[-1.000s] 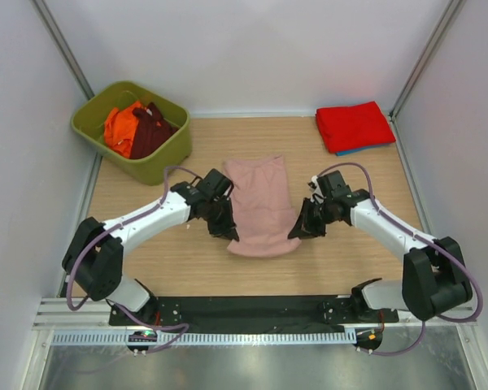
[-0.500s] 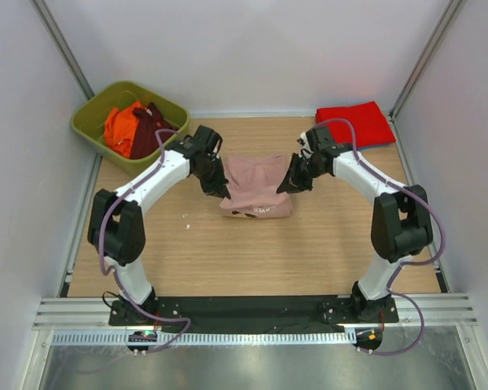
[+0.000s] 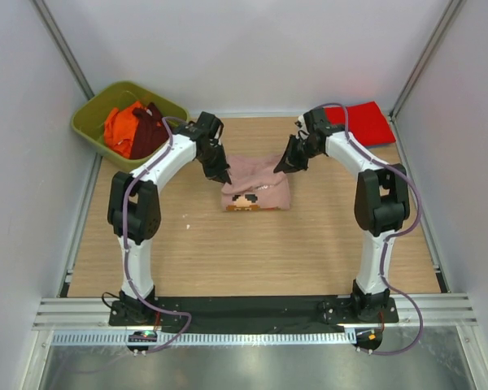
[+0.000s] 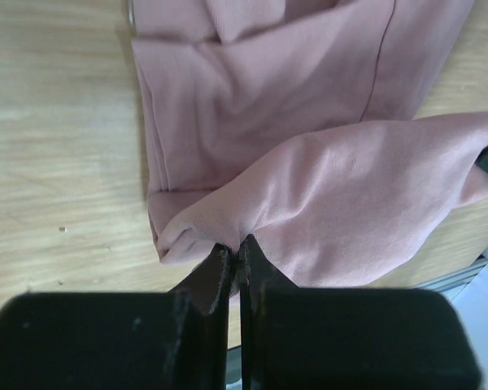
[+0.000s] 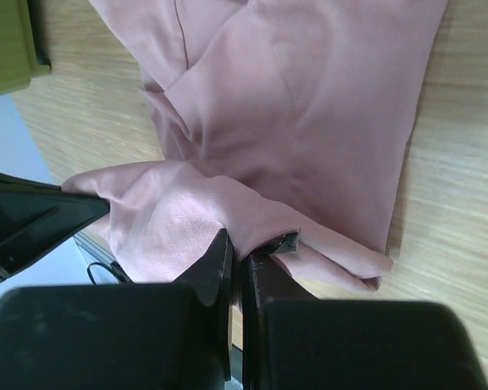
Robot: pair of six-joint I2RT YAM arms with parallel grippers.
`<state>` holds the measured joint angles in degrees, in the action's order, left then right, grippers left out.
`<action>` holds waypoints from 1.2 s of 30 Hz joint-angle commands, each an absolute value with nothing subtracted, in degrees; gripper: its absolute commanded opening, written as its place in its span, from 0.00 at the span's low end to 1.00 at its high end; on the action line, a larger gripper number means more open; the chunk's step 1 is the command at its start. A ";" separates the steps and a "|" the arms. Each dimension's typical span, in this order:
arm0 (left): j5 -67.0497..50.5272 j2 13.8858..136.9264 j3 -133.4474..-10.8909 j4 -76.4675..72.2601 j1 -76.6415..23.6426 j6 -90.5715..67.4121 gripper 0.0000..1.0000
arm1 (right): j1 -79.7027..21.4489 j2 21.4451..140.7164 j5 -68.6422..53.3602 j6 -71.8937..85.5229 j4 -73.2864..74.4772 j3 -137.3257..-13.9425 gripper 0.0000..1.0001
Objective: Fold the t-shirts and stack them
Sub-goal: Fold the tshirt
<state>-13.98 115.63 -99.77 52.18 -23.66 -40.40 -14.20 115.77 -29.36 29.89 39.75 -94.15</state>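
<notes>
A dusty-pink t-shirt (image 3: 256, 185) lies half folded in the middle of the table, its cartoon print (image 3: 246, 201) showing at the near edge. My left gripper (image 3: 221, 175) is shut on the folded-over hem at the shirt's left side (image 4: 236, 244). My right gripper (image 3: 281, 166) is shut on the same hem at the right side (image 5: 242, 248). Between the two grippers the lifted cloth (image 4: 366, 203) drapes over the layer below. A folded red t-shirt (image 3: 359, 123) rests at the back right. Orange (image 3: 120, 128) and maroon (image 3: 149, 130) t-shirts sit bunched in the bin.
An olive-green bin (image 3: 93, 110) stands at the back left corner. White walls with metal posts close in the table on three sides. Both arms reach far across the wooden tabletop (image 3: 252, 252), elbows arched outward.
Both grippers carried the near hem of the pink shirt away from the arm bases toward the back, folding it over itself. The shirt now looks shorter, with its print facing up.
</notes>
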 commanded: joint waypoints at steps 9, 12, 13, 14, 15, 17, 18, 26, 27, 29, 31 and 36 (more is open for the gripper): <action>-17.14 122.86 -108.89 51.42 -20.30 -38.50 0.00 | -12.66 120.67 -32.26 30.50 39.02 -100.63 0.01; -17.40 124.88 -110.65 51.24 -19.95 -38.41 0.00 | -12.31 122.43 -32.78 30.85 38.32 -102.12 0.01; -17.40 125.33 -111.52 51.15 -19.69 -38.41 0.00 | -12.22 123.39 -33.13 31.11 37.54 -102.39 0.01; -17.58 125.94 -111.97 51.15 -19.69 -38.32 0.00 | -12.13 124.01 -33.40 31.37 37.53 -102.91 0.01; -17.58 126.90 -112.41 51.07 -19.60 -38.32 0.00 | -12.04 124.71 -33.49 31.38 37.79 -103.62 0.01; -17.93 127.96 -113.90 50.98 -19.60 -37.97 0.00 | -12.04 126.12 -33.31 31.38 37.97 -105.46 0.01; -17.84 128.49 -114.69 51.06 -19.60 -37.79 0.00 | -11.95 126.38 -33.31 31.55 37.79 -106.08 0.01; -17.75 132.27 -118.39 50.36 -19.51 -37.97 0.01 | -11.08 128.41 -32.44 32.52 36.56 -106.79 0.05; -17.67 132.54 -118.56 50.19 -19.60 -37.97 0.02 | -10.99 128.58 -32.08 32.43 36.65 -107.05 0.08; -16.44 133.15 -119.53 50.97 -19.42 -37.88 0.07 | -10.55 129.28 -31.56 32.17 37.09 -107.66 0.19; -14.78 132.81 -120.40 51.94 -19.25 -37.71 0.24 | -10.02 130.33 -31.12 31.64 39.27 -110.29 0.27; -8.79 127.63 -123.65 56.06 -19.16 -36.75 0.48 | -9.84 130.87 -23.39 26.29 52.54 -123.72 0.59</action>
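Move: Each hand still pinches one corner of the pink t-shirt's hem, about 15 cm apart. From the left hand the shirt's shoulder area, where the hem goes, lies some 8 cm straight ahead and 6 cm down, with the collar about 13 cm ahead and 8 cm right; the green basket stands roughly 15 cm ahead, 30 cm left. From the right hand the shoulder area is about 6 cm straight ahead and 6 cm down, and the red stack 21 cm ahead, 25 cm right. Forward and gently down together, both hands carry the pinched hem over the shirt body towards the collar, going some 5 to 7 cm out while sinking 4 cm. Near the low point the fingers open about halfway and let go of the corners, while the hands ease on forward, the right also lifting about 1 cm and edging right. ##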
